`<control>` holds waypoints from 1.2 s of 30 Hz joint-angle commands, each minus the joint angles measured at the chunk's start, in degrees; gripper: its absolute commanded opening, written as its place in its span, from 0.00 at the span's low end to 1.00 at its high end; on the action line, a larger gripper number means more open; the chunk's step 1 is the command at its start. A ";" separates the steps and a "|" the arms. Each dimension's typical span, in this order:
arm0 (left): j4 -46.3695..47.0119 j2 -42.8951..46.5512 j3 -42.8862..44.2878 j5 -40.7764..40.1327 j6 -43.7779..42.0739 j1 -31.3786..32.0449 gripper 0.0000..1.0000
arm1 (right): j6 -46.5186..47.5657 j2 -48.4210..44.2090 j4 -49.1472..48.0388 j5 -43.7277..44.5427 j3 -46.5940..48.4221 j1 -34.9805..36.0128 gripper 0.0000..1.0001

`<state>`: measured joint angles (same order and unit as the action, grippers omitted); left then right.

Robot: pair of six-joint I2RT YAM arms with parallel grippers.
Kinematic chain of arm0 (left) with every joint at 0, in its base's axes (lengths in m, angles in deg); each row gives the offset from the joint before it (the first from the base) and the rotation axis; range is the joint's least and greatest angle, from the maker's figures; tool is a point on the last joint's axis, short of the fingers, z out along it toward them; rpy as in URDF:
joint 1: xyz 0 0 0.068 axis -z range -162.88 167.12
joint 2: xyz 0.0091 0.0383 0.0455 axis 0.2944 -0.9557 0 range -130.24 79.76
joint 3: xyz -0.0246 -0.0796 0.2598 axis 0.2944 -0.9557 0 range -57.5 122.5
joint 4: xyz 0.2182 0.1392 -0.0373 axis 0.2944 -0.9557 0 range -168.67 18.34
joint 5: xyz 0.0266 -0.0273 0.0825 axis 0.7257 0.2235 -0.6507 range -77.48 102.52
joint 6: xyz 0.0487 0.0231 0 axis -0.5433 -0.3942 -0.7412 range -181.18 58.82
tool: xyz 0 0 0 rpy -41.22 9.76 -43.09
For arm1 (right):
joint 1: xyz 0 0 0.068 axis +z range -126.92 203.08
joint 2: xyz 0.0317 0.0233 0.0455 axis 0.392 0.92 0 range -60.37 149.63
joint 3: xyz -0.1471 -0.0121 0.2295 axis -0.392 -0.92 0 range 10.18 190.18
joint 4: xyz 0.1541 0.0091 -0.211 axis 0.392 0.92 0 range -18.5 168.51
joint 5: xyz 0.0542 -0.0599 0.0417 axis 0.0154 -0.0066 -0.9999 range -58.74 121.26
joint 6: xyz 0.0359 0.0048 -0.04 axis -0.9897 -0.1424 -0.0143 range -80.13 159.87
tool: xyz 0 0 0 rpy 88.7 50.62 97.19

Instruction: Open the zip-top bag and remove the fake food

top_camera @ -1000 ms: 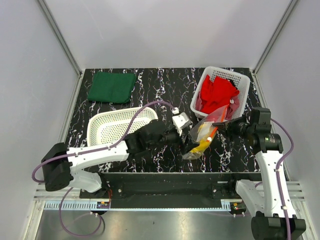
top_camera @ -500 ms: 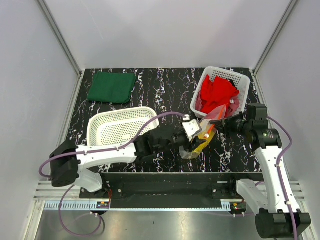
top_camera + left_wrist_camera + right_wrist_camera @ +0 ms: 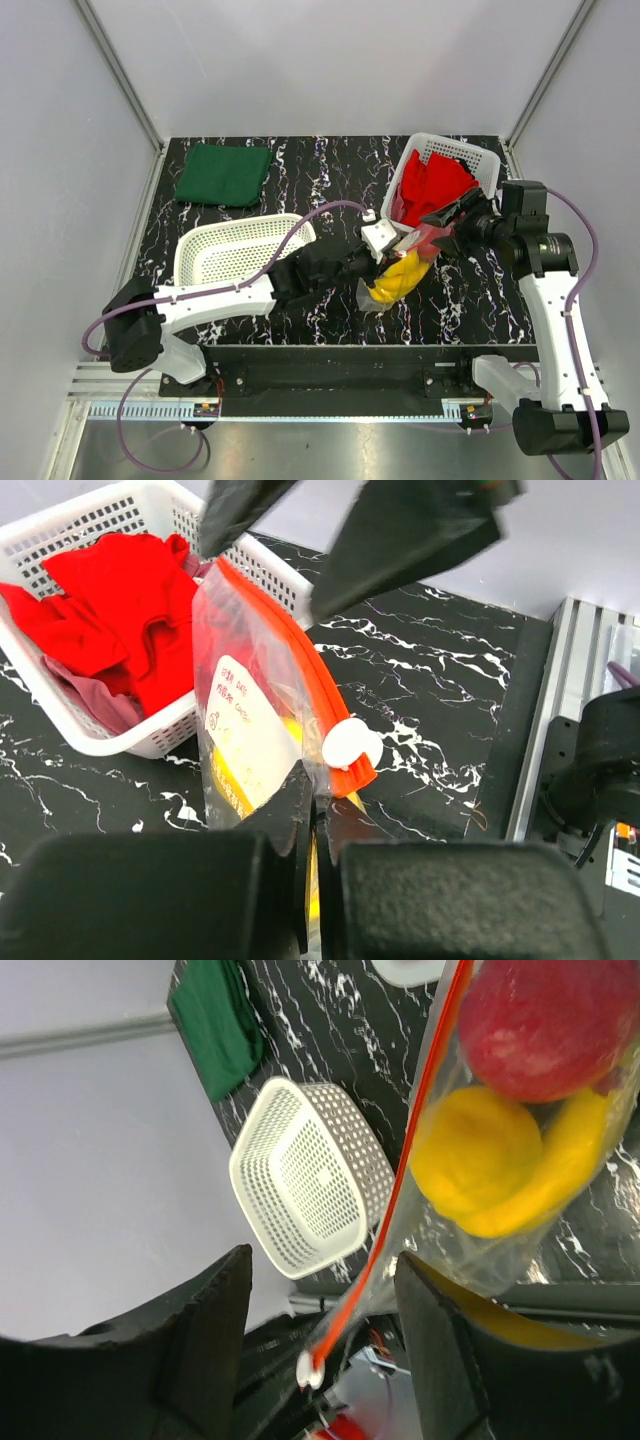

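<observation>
The zip-top bag [image 3: 402, 268] is clear with an orange zip strip [image 3: 290, 640] and a white slider [image 3: 350, 746]. It holds the fake food: a red fruit [image 3: 540, 1022], a yellow lemon [image 3: 470, 1150] and a banana [image 3: 565, 1175]. My left gripper [image 3: 315, 780] is shut on the bag's edge just below the slider; from above the left gripper [image 3: 377, 258] sits at the bag's left side. My right gripper [image 3: 322, 1260] stands open with the zip strip [image 3: 400, 1210] running between its fingers, apart from both. From above the right gripper [image 3: 446, 225] is at the bag's upper right.
A white basket [image 3: 478, 170] with a red cloth [image 3: 432, 185] stands right behind the bag. An empty white mesh basket [image 3: 235, 255] lies to the left, partly under my left arm. A folded green cloth [image 3: 222, 175] lies at the back left.
The left gripper moved slightly towards the back and shut on the bag's edge. The right gripper, shut on the bag before, has opened and let go. The bag has shifted slightly towards the red-cloth basket.
</observation>
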<state>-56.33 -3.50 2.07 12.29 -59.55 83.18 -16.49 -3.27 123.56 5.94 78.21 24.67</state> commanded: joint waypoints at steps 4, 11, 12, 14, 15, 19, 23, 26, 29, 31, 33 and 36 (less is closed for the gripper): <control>0.75 -0.58 5.46 -1.70 4.26 -0.06 0.00 | -1.03 -5.06 8.23 2.99 1.93 5.18 0.67; 2.51 -2.86 6.96 -2.85 6.28 -0.06 0.00 | -7.45 -8.23 8.24 2.29 1.49 8.08 0.62; 2.77 -3.13 7.14 -2.76 6.37 0.03 0.00 | -8.06 -8.32 8.07 2.38 1.49 8.17 0.60; 2.77 -3.48 7.40 -2.76 6.54 0.21 0.00 | -8.77 -8.15 7.72 1.77 0.88 8.35 0.53; 2.77 -3.83 7.49 -2.76 6.46 0.38 0.00 | -9.20 -8.06 7.19 1.07 0.62 8.70 0.52; 2.77 -4.45 8.10 -2.85 6.46 0.73 0.00 | -10.26 -7.88 6.66 1.59 -0.53 9.66 0.52; 2.69 -5.07 8.54 -2.85 6.02 1.26 0.00 | -10.97 -8.23 5.61 2.12 -1.67 10.28 0.50; 2.42 -5.24 8.63 -3.11 5.49 1.70 0.00 | -11.49 -7.97 4.99 2.21 -2.11 10.37 0.44; 2.25 -4.89 8.28 -3.37 5.32 1.96 0.00 | -11.49 -7.88 4.99 2.99 -1.67 10.46 0.38; 2.16 -4.63 8.02 -3.55 5.05 1.88 0.00 | -11.49 -7.62 4.99 3.17 -1.59 10.46 0.34; 2.16 -4.10 7.75 -3.55 4.96 1.96 0.00 | -11.84 -7.62 4.81 3.17 -1.85 10.46 0.30; 2.16 -3.92 7.40 -3.55 4.88 1.96 0.00 | -12.19 -7.97 4.29 3.35 -2.55 10.46 0.23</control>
<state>-57.93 -8.84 8.06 10.28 -53.82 84.95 -27.52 -10.96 130.01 8.19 76.07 34.65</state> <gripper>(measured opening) 0.009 0.264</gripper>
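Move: The white slider on the orange zip is about 6 cm back and 7 cm to the left of the open right hand, near its height. Of that hand, the yellow fruit in the bag is some 12 cm back, 5 cm left and 8 cm lower; the basket of red cloth is about 12 cm ahead, 8 cm right and 14 cm below. The left hand already grips the bag beside the zip, with the slider some 3 cm to its right, level fore and aft, 1 cm above. The right fingertips come round the white slider and narrow on it from well open to about a quarter open, after the hand draws back some 6 cm and then eases left about 3 cm, tipping down slightly. The left hand keeps its shut grip on the bag by the zip and carries that end nearly 3 cm right to meet it. ##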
